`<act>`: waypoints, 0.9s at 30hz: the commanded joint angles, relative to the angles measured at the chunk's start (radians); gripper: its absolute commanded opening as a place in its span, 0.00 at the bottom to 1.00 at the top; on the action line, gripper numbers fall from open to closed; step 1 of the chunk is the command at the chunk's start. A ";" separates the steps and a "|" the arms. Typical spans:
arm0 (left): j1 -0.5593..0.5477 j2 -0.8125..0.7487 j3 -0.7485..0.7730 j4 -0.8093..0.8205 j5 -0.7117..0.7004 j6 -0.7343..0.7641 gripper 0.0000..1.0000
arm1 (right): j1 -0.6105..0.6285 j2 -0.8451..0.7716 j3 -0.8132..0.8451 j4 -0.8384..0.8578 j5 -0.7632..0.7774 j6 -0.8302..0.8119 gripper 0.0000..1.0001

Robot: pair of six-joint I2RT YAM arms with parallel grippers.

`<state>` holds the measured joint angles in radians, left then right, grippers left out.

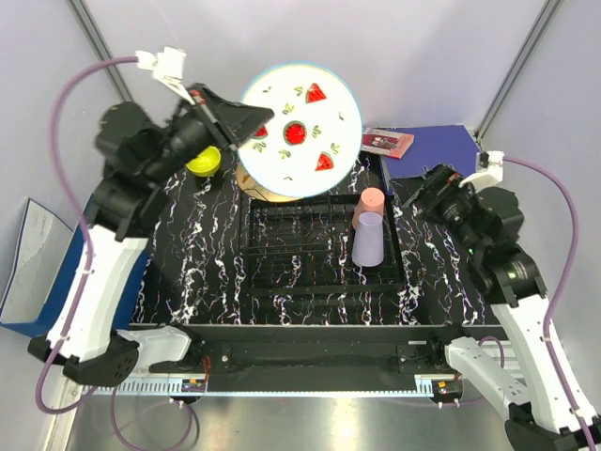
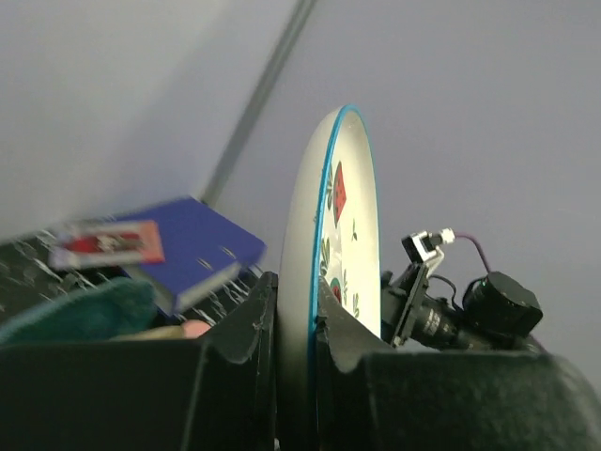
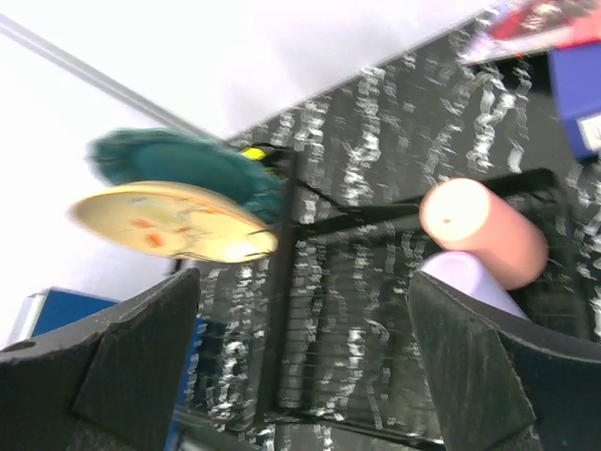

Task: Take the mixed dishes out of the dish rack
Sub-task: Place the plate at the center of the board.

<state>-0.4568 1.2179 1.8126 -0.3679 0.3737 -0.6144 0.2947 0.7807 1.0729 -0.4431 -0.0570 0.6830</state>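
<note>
My left gripper (image 1: 246,127) (image 2: 296,293) is shut on the rim of the white plate with red-green marks (image 1: 299,129) (image 2: 346,211) and holds it up on edge above the back of the dish rack (image 1: 282,282) (image 3: 282,282). Under it shows the edge of the cream-orange plate (image 1: 260,192) (image 3: 169,222), with the teal scalloped plate (image 3: 178,160) (image 2: 84,312) beside it. A pink cup (image 1: 372,199) (image 3: 484,230) and a lavender cup (image 1: 368,241) (image 3: 470,282) stand in the rack's right side. The yellow bowl (image 1: 205,162) lies left of the rack. My right gripper (image 1: 423,194) (image 3: 300,366) hangs open just right of the cups, holding nothing.
A blue binder (image 1: 441,146) (image 2: 192,246) with a small red-patterned booklet (image 1: 387,141) (image 2: 108,241) lies at the back right of the marble tabletop (image 1: 188,254). Another blue folder (image 1: 28,268) leans off the left edge. Grey walls close in the back and sides.
</note>
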 commanded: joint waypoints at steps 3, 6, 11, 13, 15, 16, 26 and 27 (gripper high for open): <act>-0.011 -0.001 -0.168 0.233 0.091 -0.311 0.00 | 0.008 -0.103 0.096 -0.016 -0.110 0.047 1.00; -0.014 0.005 -0.196 0.245 0.080 -0.301 0.00 | 0.008 -0.116 0.117 0.004 -0.168 0.078 1.00; -0.025 0.037 -0.196 0.271 0.106 -0.309 0.00 | 0.009 -0.100 0.099 0.073 -0.257 0.139 1.00; -0.034 0.037 -0.199 0.285 0.110 -0.309 0.00 | 0.008 -0.093 0.073 0.125 -0.283 0.164 1.00; -0.046 0.045 -0.199 0.293 0.117 -0.309 0.00 | 0.008 -0.078 0.062 0.158 -0.299 0.179 1.00; -0.051 0.048 -0.200 0.297 0.119 -0.308 0.00 | 0.009 -0.061 0.059 0.190 -0.319 0.191 1.00; -0.141 0.089 -0.213 0.317 0.114 -0.289 0.00 | 0.008 0.080 0.096 0.366 -0.392 0.254 1.00; -0.154 0.095 -0.213 0.317 0.113 -0.286 0.00 | 0.009 0.091 0.098 0.389 -0.398 0.260 0.99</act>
<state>-0.5777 1.3113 1.5681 -0.2226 0.4641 -0.8654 0.2958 0.8368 1.1355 -0.1898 -0.3927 0.9005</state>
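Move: The left gripper still pinches the watermelon-patterned plate, whose middle is about 8 cm to its right and 2 cm ahead. The right gripper, where it is taken, is roughly 33 cm to its right, 1 cm farther out and 21 cm lower. From the open right gripper, the plate's middle lies about 25 cm left, 1 cm ahead and 20 cm up; the orange cup stands some 15 cm ahead and 7 cm left, the purple cup 9 cm ahead and 7 cm left, both about 22 cm below. Bring the held plate to the right gripper: sink the left hand some 10 cm, slightly forward at first, tipping its fingers down, then carry it right, easing back. Meanwhile raise the open right hand about 8 cm while drawing back, then send it left and forward, turning counter-clockwise, until its open fingers straddle the plate's free rim; don't close yet. ##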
